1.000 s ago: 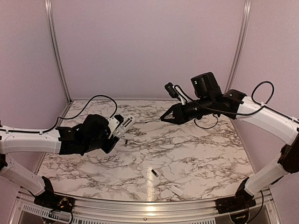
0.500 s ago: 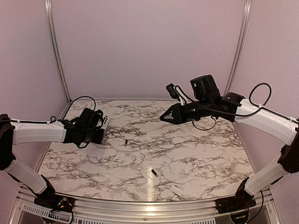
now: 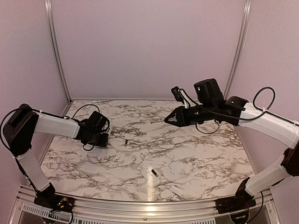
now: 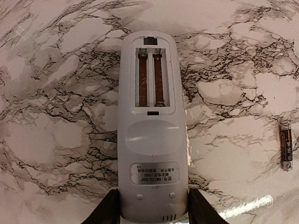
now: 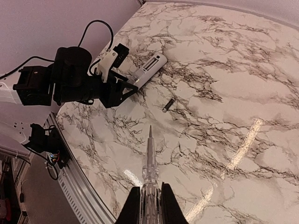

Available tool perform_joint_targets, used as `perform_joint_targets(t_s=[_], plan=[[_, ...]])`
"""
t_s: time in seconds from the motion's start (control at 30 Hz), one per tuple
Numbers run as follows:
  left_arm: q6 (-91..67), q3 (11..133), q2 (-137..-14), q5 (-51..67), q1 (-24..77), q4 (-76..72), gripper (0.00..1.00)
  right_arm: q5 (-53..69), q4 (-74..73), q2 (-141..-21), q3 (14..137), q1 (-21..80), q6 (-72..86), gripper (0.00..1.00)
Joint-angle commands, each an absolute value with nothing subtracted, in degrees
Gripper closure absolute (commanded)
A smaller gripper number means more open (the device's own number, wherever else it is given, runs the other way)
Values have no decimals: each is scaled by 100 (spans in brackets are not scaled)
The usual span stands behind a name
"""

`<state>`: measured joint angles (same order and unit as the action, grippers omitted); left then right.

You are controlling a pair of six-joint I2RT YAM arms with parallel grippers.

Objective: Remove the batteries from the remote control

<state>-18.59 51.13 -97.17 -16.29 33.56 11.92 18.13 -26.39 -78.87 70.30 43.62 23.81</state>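
The white remote control (image 4: 152,140) is held by its near end in my left gripper (image 4: 153,211), back face up, low over the marble table at the far left. Its battery bay (image 4: 150,79) is uncovered and both slots are empty. One dark battery (image 4: 286,146) lies on the table just right of the remote, also seen as battery (image 3: 125,142) and battery (image 5: 168,105). A second battery (image 3: 154,172) lies nearer the front. My right gripper (image 5: 149,207) is shut on a thin silvery tool (image 5: 149,158), raised over the table's back right.
A small white cover piece (image 3: 176,190) lies near the table's front edge. The left gripper (image 3: 105,138) stays close to the left rail and the right gripper (image 3: 167,120) hangs above the back. Pink walls enclose three sides.
My left arm has swung left and down toward the table with the remote still held. My right gripper has shifted slightly right with the tool.
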Motion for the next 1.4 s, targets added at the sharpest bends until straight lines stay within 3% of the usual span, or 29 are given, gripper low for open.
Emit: perform_joint_targets(t_s=[0.0, 0.2, 0.23, 0.37, 0.53, 0.6, 0.63, 0.87, 1.37], plan=[[-2093, 5350, -9990, -1352, 3322, 1099, 100, 1588, -2626, -7686, 6975, 4395, 2388, 100], [-2248, 5357, -10172, -1189, 3322, 1056, 100, 1505, -2625, -7560, 6824, 4390, 2397, 100], [-2287, 5337, -10184, -1167, 3322, 1036, 95, 1496, -2614, -7540, 6778, 4394, 2406, 100], [-2388, 5219, -10162, -1139, 3322, 934, 63, 1498, -2628, -7548, 6765, 4379, 2370, 100], [-2438, 5047, -9887, -1313, 3322, 872, 32, 1546, -2581, -7626, 6785, 4333, 2358, 100], [-2444, 5015, -9755, -1380, 3322, 897, 6, 1571, -2559, -7651, 6793, 4320, 2364, 100], [-2436, 5018, -9699, -1411, 3320, 927, 2, 1585, -2551, -7670, 6800, 4316, 2358, 100], [-2446, 4886, -9050, -1580, 3322, 888, 1, 1622, -2580, -7677, 6820, 4254, 2283, 100], [-1436, 4891, -6250, -2270, 3320, 323, 1, 1742, -2535, -7688, 6832, 4116, 2223, 100]])
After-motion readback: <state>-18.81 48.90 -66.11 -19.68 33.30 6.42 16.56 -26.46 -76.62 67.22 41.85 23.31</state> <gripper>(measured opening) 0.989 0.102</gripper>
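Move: The left hand grips the remote control near its label end, just above the table. The remote's middle is about 6 cm ahead and 1 cm below, its resting spot about 3 cm below. A loose battery lies roughly 10 cm to the right and 1 cm ahead of this hand; a second lies some 25 cm right and 19 cm back. From the right hand, the remote is about 27 cm left, 14 cm ahead and 23 cm below. Still pinching the remote by its sides, the left hand lowers it about 2 cm to the marble and pauses there, then opens wide and lets go. It climbs almost straight up, accelerating to some 22 cm above the release, while the wrist tips the fingers up and forward by about 30 degrees. The right hand keeps the pointed tool and eases 2 cm right. ##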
